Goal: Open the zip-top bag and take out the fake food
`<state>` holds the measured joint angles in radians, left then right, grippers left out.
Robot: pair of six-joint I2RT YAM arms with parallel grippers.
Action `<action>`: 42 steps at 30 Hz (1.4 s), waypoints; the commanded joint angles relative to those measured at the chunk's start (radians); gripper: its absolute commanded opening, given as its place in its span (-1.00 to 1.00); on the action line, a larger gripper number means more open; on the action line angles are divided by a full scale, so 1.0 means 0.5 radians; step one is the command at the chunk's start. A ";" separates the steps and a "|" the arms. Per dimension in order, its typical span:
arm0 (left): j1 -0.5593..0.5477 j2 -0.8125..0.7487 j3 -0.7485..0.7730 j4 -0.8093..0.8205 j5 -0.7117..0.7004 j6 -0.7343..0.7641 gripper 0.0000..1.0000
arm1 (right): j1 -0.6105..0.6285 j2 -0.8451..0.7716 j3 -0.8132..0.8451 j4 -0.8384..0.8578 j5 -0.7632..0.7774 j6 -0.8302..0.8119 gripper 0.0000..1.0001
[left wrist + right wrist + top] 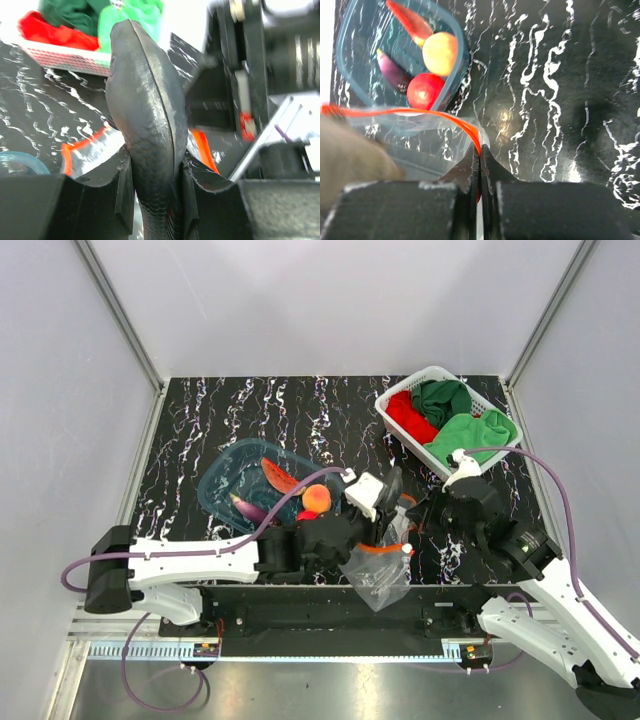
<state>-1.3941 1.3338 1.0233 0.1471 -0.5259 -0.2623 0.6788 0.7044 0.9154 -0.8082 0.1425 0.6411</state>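
The clear zip-top bag [378,576] hangs at the table's front edge, its mouth with the orange-red strip [410,113] spread apart. My right gripper [480,159] is shut on that strip at the bag's right end. My left gripper [155,172] is shut on a dark grey scaly fake fish [145,110], held upright just above the bag's mouth [82,147]. More fake food lies in the blue tub [350,45]: a red apple [424,91] and an orange-peach fruit [440,52]. From above, both grippers [385,508] [416,520] meet over the bag.
The tub [222,480] also holds a purple eggplant [392,72] and a red slice [410,22]. A white basket [400,392] with red and green cloths stands at the back right. Grey walls enclose the marbled black table [300,410].
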 commanded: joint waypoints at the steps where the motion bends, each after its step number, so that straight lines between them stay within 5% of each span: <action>1: -0.001 0.170 0.296 0.243 -0.613 0.003 -1.00 | 0.008 -0.056 -0.030 0.082 -0.168 -0.012 -1.00; 10: 0.100 0.612 0.806 0.296 -1.228 0.249 -1.00 | 0.008 -0.120 0.013 -0.028 -0.034 -0.043 -1.00; 14: 0.269 0.422 0.843 -0.066 -0.747 -0.192 -1.00 | 0.008 -0.105 0.099 -0.166 0.196 -0.055 -1.00; 18: 0.624 0.162 0.776 -0.462 0.074 -0.619 -1.00 | 0.008 -0.062 0.139 -0.301 0.421 -0.018 -1.00; 24: 1.075 -0.252 0.234 -0.457 0.579 -0.825 -0.98 | 0.008 -0.004 0.148 -0.390 0.635 0.092 -1.00; 29: 1.429 -0.486 -0.055 -0.827 0.353 -1.248 -1.00 | 0.008 0.036 0.173 -0.418 0.764 0.108 -1.00; 33: 1.594 -0.554 -0.252 -1.075 -0.094 -1.695 -1.00 | 0.005 0.055 0.182 -0.421 0.789 0.111 -1.00; 42: 1.638 -0.159 -0.212 -1.368 -0.279 -2.319 -0.87 | 0.008 0.088 0.197 -0.424 0.816 0.098 -1.00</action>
<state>-0.5770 1.1645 0.8749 -0.4873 -0.5724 -1.2316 0.6788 0.7345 0.9695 -1.0233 0.4957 0.6796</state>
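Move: Out ahead and to the left of the left hand, which already grips the dark toy fish above the bag's mouth, the blue bin's middle is roughly 14 cm forward, 28 cm left and 22 cm lower. In it, the peach is some 13 cm ahead and 16 cm left of the hand, the watermelon slice 18 ahead and 25 left, the eggplant 11 ahead and 33 left. From the right hand, shut on the bag's rim, the bin is about 12 cm forward, 34 cm left and 16 cm lower. Carrying the toy fish away from the bag, the left hand first goes forward about 15 cm and rises some 8, then sweeps roughly 28 cm left and sinks nearly 20 over the bin. The wrist swings counter-clockwise and tips the fingers down, grip kept. The right hand keeps pinching the bag's rim and draws the bag about 7 cm right, turning some 15 degrees clockwise. ##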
